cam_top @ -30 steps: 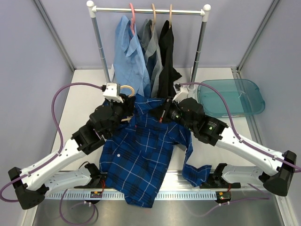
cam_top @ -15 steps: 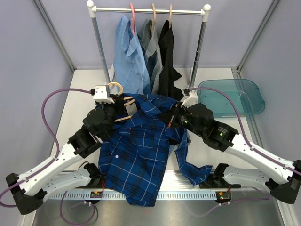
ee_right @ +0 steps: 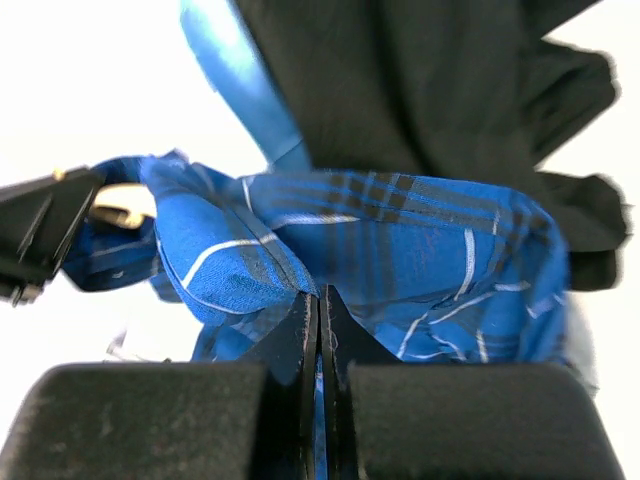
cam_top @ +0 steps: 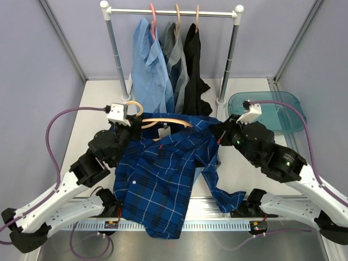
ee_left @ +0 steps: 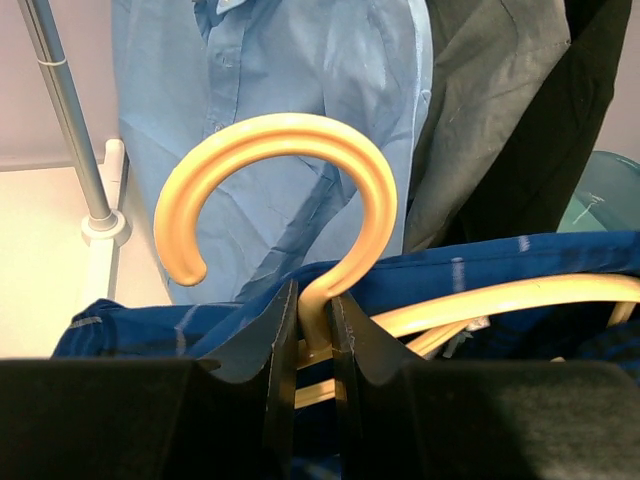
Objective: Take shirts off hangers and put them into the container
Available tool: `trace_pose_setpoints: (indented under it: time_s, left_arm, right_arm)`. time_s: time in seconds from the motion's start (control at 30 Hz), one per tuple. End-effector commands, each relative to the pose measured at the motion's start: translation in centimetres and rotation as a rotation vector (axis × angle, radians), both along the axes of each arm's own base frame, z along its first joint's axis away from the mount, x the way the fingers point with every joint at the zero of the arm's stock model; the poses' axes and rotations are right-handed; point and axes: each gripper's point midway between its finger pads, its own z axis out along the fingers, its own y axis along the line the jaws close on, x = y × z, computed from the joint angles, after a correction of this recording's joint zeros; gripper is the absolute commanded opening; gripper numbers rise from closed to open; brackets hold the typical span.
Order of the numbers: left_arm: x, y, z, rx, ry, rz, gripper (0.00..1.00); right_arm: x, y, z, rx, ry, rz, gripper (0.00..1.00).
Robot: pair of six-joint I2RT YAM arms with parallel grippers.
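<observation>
The dark blue plaid shirt hangs above the table between the grippers, its hem over the near edge. A tan wood hanger sticks out of its collar, one bare arm showing. My left gripper is shut on the hanger's neck just below the curved hook. My right gripper is shut on a fold of the plaid shirt at its right shoulder, jaws pressed together. The teal container sits at the right rear, partly behind the right arm.
A white-and-steel rail stand at the back carries a light blue shirt on a pink hanger, a grey shirt and a black shirt on tan hangers. Purple cables loop from both wrists.
The left gripper closed on the hanger's neck and drew left; the right gripper pulled the shirt's shoulder to the right. The hanger's arm has come bare out of the collar.
</observation>
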Motion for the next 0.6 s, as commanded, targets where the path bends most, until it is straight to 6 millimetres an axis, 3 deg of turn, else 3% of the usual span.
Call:
trace_pose_setpoints:
  time_s: [0.0, 0.13, 0.27, 0.47, 0.57]
  left_arm:
    - [-0.8, 1.4, 0.4, 0.025, -0.030, 0.001, 0.00]
    - [-1.7, 1.7, 0.8, 0.013, -0.051, -0.031, 0.00]
    - [-2.1, 3.2, 2.0, -0.037, -0.073, 0.018, 0.00]
    - [-2.3, 5.1, 4.4, -0.105, -0.105, 0.096, 0.00]
    - [-2.5, 5.7, 4.6, -0.091, -0.120, 0.107, 0.00]
  right_arm:
    - [0.8, -4.6, 1.6, -0.065, -0.050, -0.178, 0.00]
    - [0.8, -4.9, 1.0, -0.081, -0.039, -0.192, 0.00]
    - [0.8, -3.7, -0.1, -0.081, -0.021, -0.150, 0.00]
    - [0.5, -2.4, -4.1, -0.143, 0.056, -0.095, 0.00]
    - [0.1, -3.2, -5.7, -0.169, 0.082, -0.113, 0.00]
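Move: The left gripper already holds the plaid shirt's hanger by the neck of its hook; the hanger's free right end lies some 19 cm to the right and about 1 cm back. The right gripper already pinches the plaid shirt's right shoulder, with that end about 8 cm to its left and 2 cm ahead. The light blue shirt hangs roughly 22 cm ahead of the left gripper and 5 cm right; from the right gripper, the black shirt hangs about 20 cm ahead and 6 cm left, and the container sits 24 cm ahead, 28 cm right and 30 cm below. Draw the two grippers apart, both keeping their hold: bring the left one, with the hanger's neck, about 3 cm left and 2 cm back, rising slightly. Take the pinched shirt shoulder a couple of centimetres right, away from the hanger's free end, then lower the right gripper about 5 cm, rolling it some 10 degrees so that its left side drops. ##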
